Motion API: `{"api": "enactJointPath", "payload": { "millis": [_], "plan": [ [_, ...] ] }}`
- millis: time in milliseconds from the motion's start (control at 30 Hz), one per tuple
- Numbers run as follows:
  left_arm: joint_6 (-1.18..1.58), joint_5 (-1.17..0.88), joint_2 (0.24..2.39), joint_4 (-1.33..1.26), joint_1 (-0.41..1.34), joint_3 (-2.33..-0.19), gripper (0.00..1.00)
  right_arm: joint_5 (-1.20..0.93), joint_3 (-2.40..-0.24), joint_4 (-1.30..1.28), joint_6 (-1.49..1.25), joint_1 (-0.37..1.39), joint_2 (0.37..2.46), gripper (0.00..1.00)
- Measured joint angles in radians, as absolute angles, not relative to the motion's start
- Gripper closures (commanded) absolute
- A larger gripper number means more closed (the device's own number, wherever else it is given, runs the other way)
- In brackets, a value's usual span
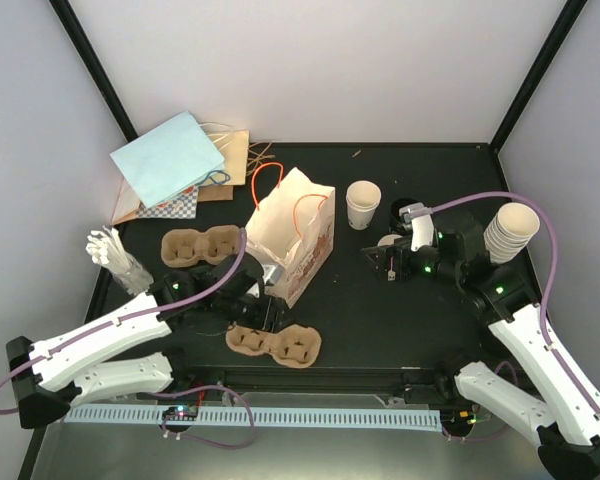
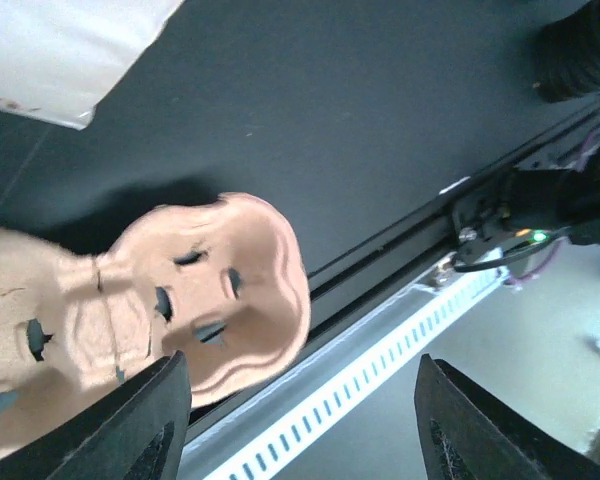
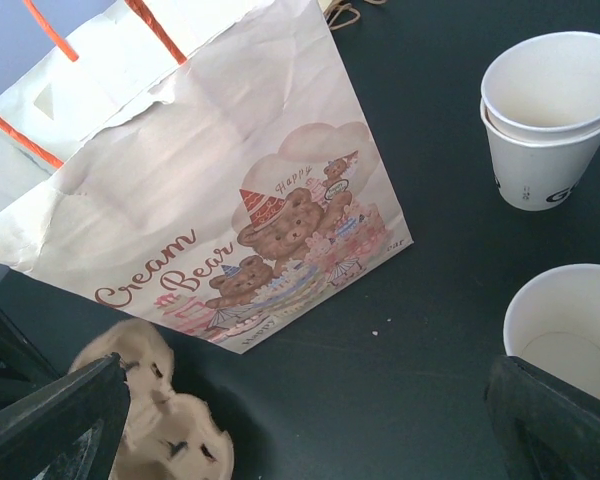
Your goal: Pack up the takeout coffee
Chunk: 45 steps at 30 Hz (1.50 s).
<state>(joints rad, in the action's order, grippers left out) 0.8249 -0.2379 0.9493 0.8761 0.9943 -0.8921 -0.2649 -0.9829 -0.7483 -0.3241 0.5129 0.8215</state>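
Two nested white paper coffee cups (image 1: 363, 203) (image 3: 545, 120) stand right of the printed cream paper bag (image 1: 290, 235) (image 3: 210, 170). A third cup (image 3: 570, 330) stands by my right finger, open at the top. My right gripper (image 1: 385, 262) (image 3: 305, 430) is open wide above bare table between bag and cups, with nothing in it. A brown pulp cup tray (image 1: 275, 343) (image 2: 180, 300) lies near the front edge with no cups in it. My left gripper (image 1: 263, 305) (image 2: 300, 430) hangs just above it, open, and nothing sits between its fingers (image 2: 140, 425).
A second pulp tray (image 1: 200, 245) lies left of the bag. A tall stack of cups (image 1: 510, 232) stands at the right. Blue and brown paper bags (image 1: 170, 155) lie at the back left, white stirrers (image 1: 115, 255) at the left edge, a slotted white strip (image 1: 250, 415) along the front.
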Motion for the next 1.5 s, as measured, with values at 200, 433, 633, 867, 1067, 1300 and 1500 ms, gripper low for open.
{"api": "enactJointPath", "payload": {
  "millis": [200, 433, 633, 867, 1067, 1300, 1500],
  "plan": [
    [0.810, -0.164, 0.958, 0.944, 0.995, -0.981, 0.25, -0.265, -0.982, -0.750, -0.324, 0.513, 0.814, 0.00],
    [0.793, -0.051, 0.971, 1.082, 0.996, -0.974, 0.01, -0.265, -0.966, -0.749, -0.325, 0.513, 0.812, 0.00],
    [0.904, -0.054, 0.983, 1.047, 1.059, -0.822, 0.01, -0.265, -0.960, -0.746, -0.329, 0.513, 0.813, 0.00],
    [1.027, -0.051, 1.103, 0.922, 1.159, -0.773, 0.01, -0.265, -0.945, -0.740, -0.339, 0.513, 0.813, 0.00],
    [1.081, -0.063, 1.250, 0.794, 1.212, -0.767, 0.03, -0.265, -0.939, -0.741, -0.340, 0.513, 0.813, 0.00],
    [1.145, -0.112, 1.269, 0.606, 1.219, -0.723, 0.03, -0.267, -0.918, -0.739, -0.343, 0.513, 0.800, 0.00],
    [1.192, -0.134, 1.336, 0.403, 1.219, -0.734, 0.03, -0.285, -0.890, -0.738, -0.361, 0.513, 0.800, 0.00]
  ]
}}
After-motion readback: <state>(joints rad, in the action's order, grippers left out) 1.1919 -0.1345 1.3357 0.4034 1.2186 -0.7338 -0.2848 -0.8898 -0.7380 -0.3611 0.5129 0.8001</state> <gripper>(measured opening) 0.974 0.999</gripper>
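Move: The cup carrier lies almost under the left hand, about 14 cm below the fingers, some 4 cm back towards the base and 1 cm to the left. The paper bag stands about 15 cm ahead of this hand and 1 cm to its right; the second carrier lies some 20 cm ahead and 19 cm left. From the right hand, the near carrier is roughly 16 cm back, 24 cm left and 23 cm below. Down onto the cup carrier goes the left hand, fingers spreading from partly open to wide. It first lifts slightly and swings about 5 cm left, then sinks well over 10 cm and sweeps right low over the carrier; contact can't be made out. The open right hand sinks about 3 cm. ##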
